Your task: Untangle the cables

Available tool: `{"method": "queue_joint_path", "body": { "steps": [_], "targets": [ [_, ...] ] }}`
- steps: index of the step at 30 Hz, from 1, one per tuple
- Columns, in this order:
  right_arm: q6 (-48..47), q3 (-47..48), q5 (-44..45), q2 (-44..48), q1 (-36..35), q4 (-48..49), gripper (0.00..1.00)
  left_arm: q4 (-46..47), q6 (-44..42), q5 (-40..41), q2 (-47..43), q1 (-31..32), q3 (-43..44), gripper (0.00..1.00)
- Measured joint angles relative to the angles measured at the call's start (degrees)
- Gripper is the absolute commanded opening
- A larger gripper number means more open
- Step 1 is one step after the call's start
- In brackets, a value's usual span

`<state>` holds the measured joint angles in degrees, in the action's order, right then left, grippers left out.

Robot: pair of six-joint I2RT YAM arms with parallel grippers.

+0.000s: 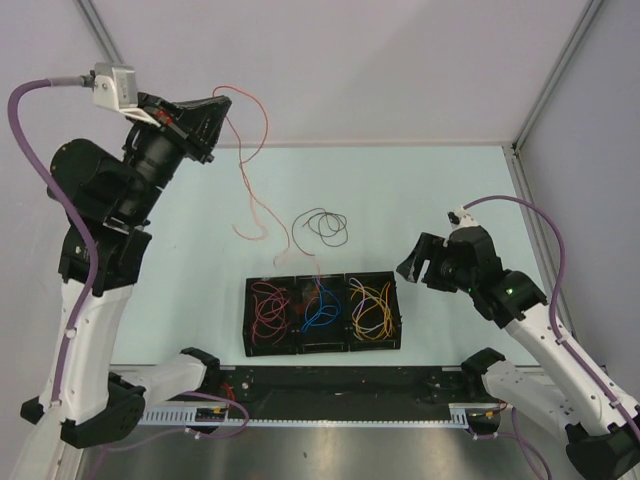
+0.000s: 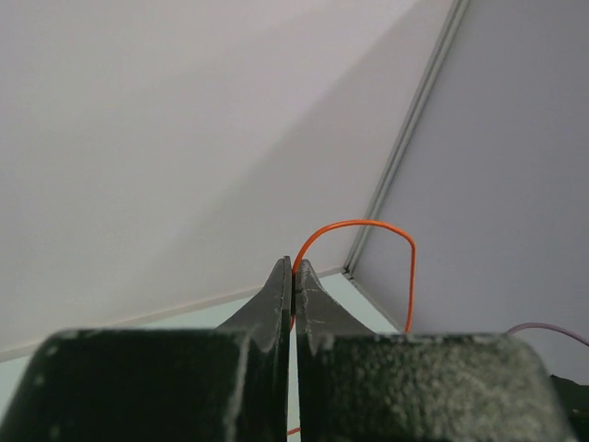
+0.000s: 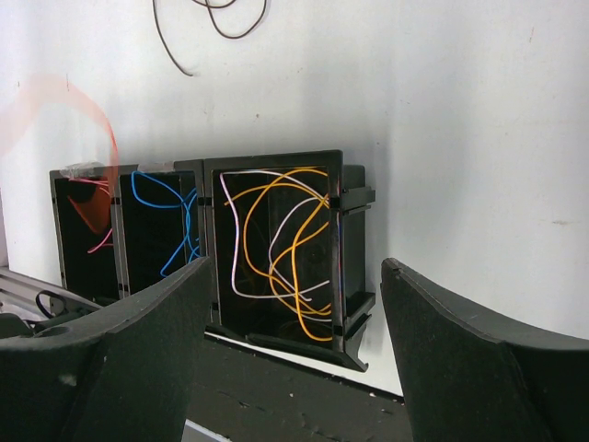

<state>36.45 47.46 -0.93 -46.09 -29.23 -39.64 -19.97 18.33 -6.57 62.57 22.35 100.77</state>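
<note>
My left gripper (image 1: 216, 122) is raised high at the back left, shut on a thin orange cable (image 1: 252, 190) that hangs down in loops to the table. In the left wrist view the jaws (image 2: 293, 269) are pressed together on that orange cable (image 2: 368, 223), which arches out beyond the tips. A brown cable (image 1: 322, 226) lies loose on the table. More cables lie sorted in a black tray (image 1: 322, 350): red and pink (image 1: 268, 308), blue (image 1: 320, 310), yellow and orange (image 1: 371, 308). My right gripper (image 1: 425, 262) hovers open and empty to the right of the tray (image 3: 276, 158).
The tray has three compartments and sits near the table's front edge, just behind the black base rail (image 1: 340, 380). White enclosure walls with metal corner posts (image 1: 555, 75) close off the back and sides. Thick lilac arm cables (image 1: 45, 170) run along both arms.
</note>
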Motion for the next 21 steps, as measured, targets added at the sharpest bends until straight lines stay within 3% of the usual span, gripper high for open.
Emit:
{"method": "queue_joint_path", "body": {
  "steps": [11,21],
  "targets": [
    [0.09,0.00,0.04,1.57,0.00,-1.46,0.78,9.94,5.31,-11.21,-3.37,0.00,-2.40,0.00],
    [0.22,0.00,0.07,2.05,0.00,-2.34,0.77,16.17,9.77,-16.48,-5.68,0.00,-6.14,0.00]
  ]
}}
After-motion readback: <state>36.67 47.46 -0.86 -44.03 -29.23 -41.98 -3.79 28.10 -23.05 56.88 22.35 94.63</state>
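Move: The left hand holds the red cable high above the table. The tray's left compartment lies some 56 cm below it, about 7 cm back and 3 cm to its left. The blue cable's middle compartment is also 7 cm back but 9 cm right, and the dark cable lies on the table about 18 cm ahead and 8 cm right. From the right hand, the left compartment is roughly 30 cm left, 3 cm back and 16 cm below. Still pinching the red cable between shut fingers, the left hand carries it back about 7 cm, drawing level with the tray, and rises some 4 cm on the way while drifting slightly right. The wrist swings clockwise by nearly 20 degrees and tips the fingers up by about 10, slowing towards the end. ##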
